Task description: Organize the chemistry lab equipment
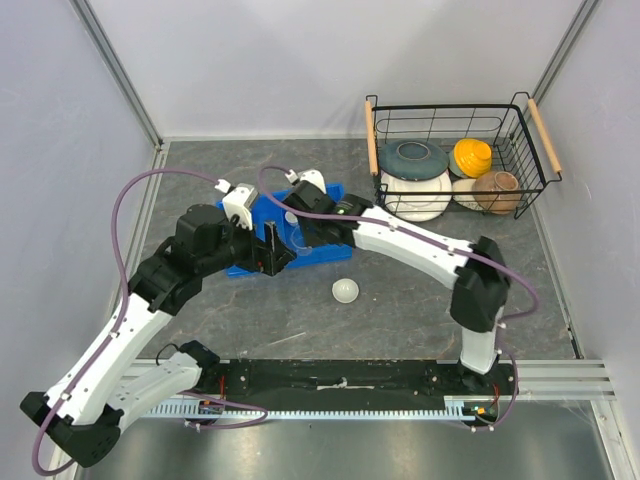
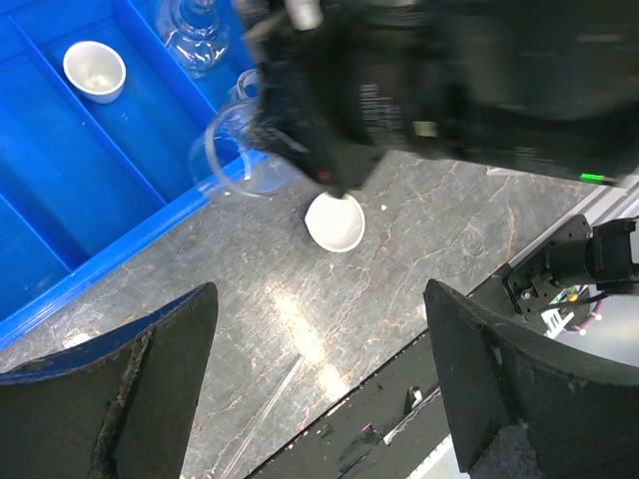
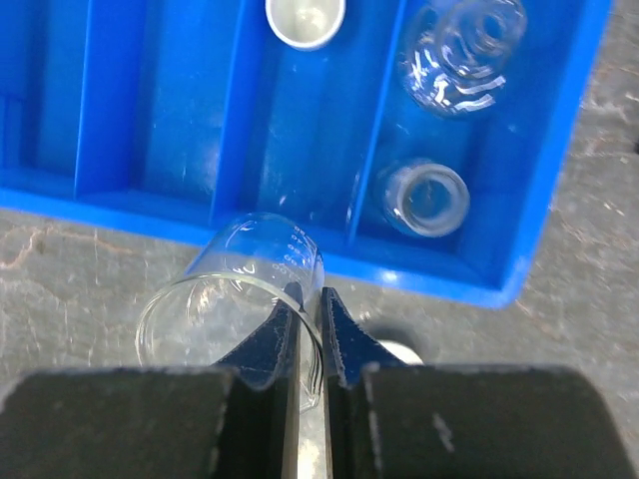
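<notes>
My right gripper is shut on the rim of a clear glass beaker, one finger inside and one outside. The beaker hangs tilted over the near wall of the blue divided tray. In the tray sit a tiny white cup, a small glass beaker and another clear glass vessel. A white round dish rests on the table just below the tray and also shows in the left wrist view. My left gripper hangs open over bare table beside the tray, holding nothing.
A black wire basket at the back right holds several ceramic bowls. A thin clear rod lies on the table near the black base rail. Grey walls close in the left, back and right.
</notes>
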`<state>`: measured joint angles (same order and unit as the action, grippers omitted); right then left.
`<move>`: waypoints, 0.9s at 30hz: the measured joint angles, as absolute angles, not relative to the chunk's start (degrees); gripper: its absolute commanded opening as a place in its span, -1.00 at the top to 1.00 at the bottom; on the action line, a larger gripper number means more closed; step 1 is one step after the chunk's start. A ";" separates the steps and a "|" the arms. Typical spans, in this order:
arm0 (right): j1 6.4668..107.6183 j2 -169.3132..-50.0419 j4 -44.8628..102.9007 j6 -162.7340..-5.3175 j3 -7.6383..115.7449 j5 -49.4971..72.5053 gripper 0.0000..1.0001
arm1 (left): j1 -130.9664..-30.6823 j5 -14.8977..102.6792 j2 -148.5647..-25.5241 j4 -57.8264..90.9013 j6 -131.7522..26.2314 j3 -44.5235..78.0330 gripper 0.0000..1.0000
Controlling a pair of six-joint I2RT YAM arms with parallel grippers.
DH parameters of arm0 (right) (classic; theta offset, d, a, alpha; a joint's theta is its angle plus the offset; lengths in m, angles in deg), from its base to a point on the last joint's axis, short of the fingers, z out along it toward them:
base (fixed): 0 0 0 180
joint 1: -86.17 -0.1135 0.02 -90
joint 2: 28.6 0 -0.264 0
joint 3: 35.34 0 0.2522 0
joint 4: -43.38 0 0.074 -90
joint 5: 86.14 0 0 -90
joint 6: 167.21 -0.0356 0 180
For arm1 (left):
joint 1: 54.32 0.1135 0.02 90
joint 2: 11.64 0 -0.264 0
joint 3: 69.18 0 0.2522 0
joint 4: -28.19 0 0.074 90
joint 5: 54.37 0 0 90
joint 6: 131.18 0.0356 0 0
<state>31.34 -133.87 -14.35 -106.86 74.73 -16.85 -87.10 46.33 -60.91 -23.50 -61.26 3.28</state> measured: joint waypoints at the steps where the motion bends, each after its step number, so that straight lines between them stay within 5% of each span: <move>1: 31.54 -136.08 -14.15 -106.77 76.17 -16.30 1.00 | -87.08 46.33 -60.41 -23.48 -61.26 3.22 -0.82; 27: 36.11 -150.79 -12.17 -105.92 86.08 -10.84 0.99 | -87.10 47.92 -54.27 -20.09 -59.07 -1.96 -0.85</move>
<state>36.11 -150.79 -12.17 -105.92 86.08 -10.84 -87.10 47.92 -54.27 -20.09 -59.07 -1.96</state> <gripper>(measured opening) 0.132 0.925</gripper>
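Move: The right hand holds the beaker by its rim above the blue tray's near edge. The free near end of the crucible's compartment lies about 6 cm ahead, 3 cm left and 16 cm below. The white crucible is about 12 cm ahead and 3 cm left. The flask stands some 12 cm ahead and 6 cm right, the small bottle some 7 cm ahead and 6 cm right. From the left hand that free spot is roughly 13 cm ahead, 1 cm right and 26 cm down. Forward and leftward first, the right hand carries the beaker across the tray's near edge, already sinking a little. Then it goes mostly straight down towards the free end beside the crucible, about 6 cm lower in all, tilting slightly. Its fingers keep their pinch on the rim. The open left hand eases back a centimetre or so, rising and sinking again. ##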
